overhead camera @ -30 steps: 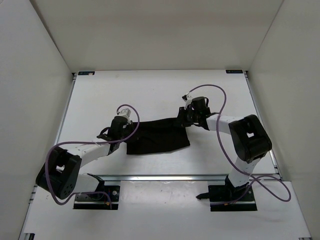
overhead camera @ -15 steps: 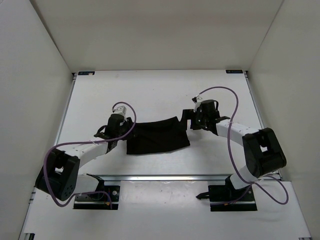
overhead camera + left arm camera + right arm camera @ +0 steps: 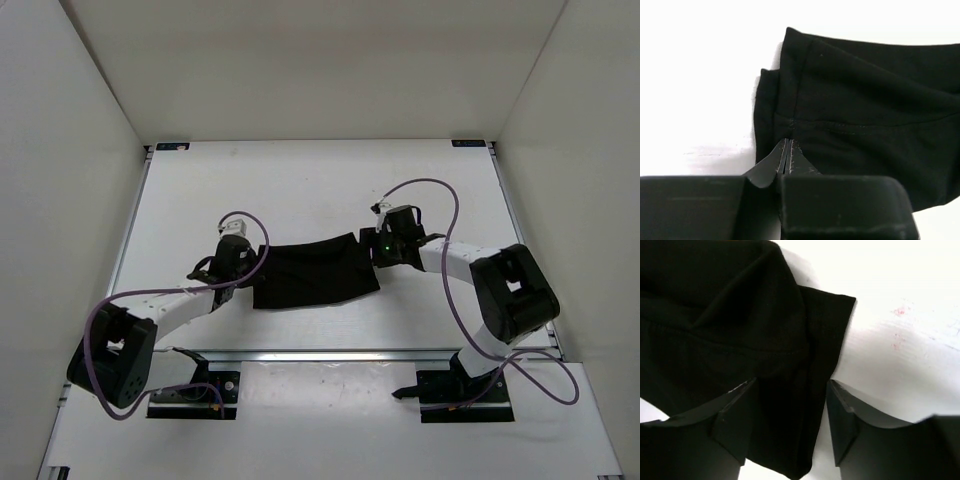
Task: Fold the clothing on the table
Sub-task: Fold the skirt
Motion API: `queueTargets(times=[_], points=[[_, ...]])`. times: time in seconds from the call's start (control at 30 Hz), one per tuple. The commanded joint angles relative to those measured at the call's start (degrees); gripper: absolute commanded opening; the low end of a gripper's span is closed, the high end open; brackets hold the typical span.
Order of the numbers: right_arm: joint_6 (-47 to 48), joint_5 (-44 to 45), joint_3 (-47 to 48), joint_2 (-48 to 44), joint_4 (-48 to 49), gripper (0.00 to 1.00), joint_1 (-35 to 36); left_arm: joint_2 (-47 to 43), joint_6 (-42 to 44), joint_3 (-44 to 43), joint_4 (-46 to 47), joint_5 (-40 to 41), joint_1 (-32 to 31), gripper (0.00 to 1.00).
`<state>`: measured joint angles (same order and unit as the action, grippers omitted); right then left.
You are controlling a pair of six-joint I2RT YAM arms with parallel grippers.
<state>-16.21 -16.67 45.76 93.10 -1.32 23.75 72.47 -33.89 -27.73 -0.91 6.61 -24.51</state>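
Note:
The black clothing lies as a flat, roughly rectangular piece in the middle of the white table. My left gripper is at its left edge. In the left wrist view the fingertips are pressed together on the clothing near a stitched seam, pinching it. My right gripper is at the right edge. In the right wrist view it stands open, with a folded strip of the clothing running between its two fingers and touching neither.
White enclosure walls stand on the left, the right and at the back. A metal rail runs along the near table edge, with both arm bases in front of it. Purple cables loop above each wrist.
A second ago the clothing was stretched between both shut grippers. Both opened and let it settle. Now the left has shut again at the left edge and the right has moved back, narrowing around the right edge.

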Motion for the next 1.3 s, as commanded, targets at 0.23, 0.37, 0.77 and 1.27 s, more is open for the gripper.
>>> queueTargets(times=[0.23,0.37,0.77,1.27], points=[[0.56,1.64,1.36,5.95,-3.59,0.12,-0.10,3.56,-0.39,1.62,1.87,-0.37,-0.45,0.00],[1.17,2.59,1.79,5.43,-3.33,0.00,0.24,5.05,-0.48,1.01,3.19,-0.90,-1.67,0.00],[5.04,-1.70,15.57,-3.45,-13.34,0.00,-0.38,12.69,-1.79,-1.19,7.67,-6.34,-5.72,0.00],[-2.69,-10.13,17.61,-0.38,-5.19,0.00,11.66,17.53,-2.76,-4.80,13.65,-11.18,-10.38,0.00]])
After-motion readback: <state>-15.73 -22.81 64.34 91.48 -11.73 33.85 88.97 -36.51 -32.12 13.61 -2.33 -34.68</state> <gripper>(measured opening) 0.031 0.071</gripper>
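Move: The left hand hovers with shut fingers about 2 cm above the skirt's left end; the skirt's middle lies some 12 cm to its right, level with it. The right hand's half-open fingers straddle the skirt's right end, which is roughly 1 cm below them, and the skirt's middle lies about 12 cm to that hand's left. Down about 2 cm goes the left hand, shut fingertips pressing on the skirt's left end, then it drags that end some 10 cm to the right, turning slightly clockwise. Meanwhile the right hand dips, pinches the right end shut, then lifts it steeply by about 12 cm, swinging slightly forward and back as it carries it left with a slight counter-clockwise turn. ##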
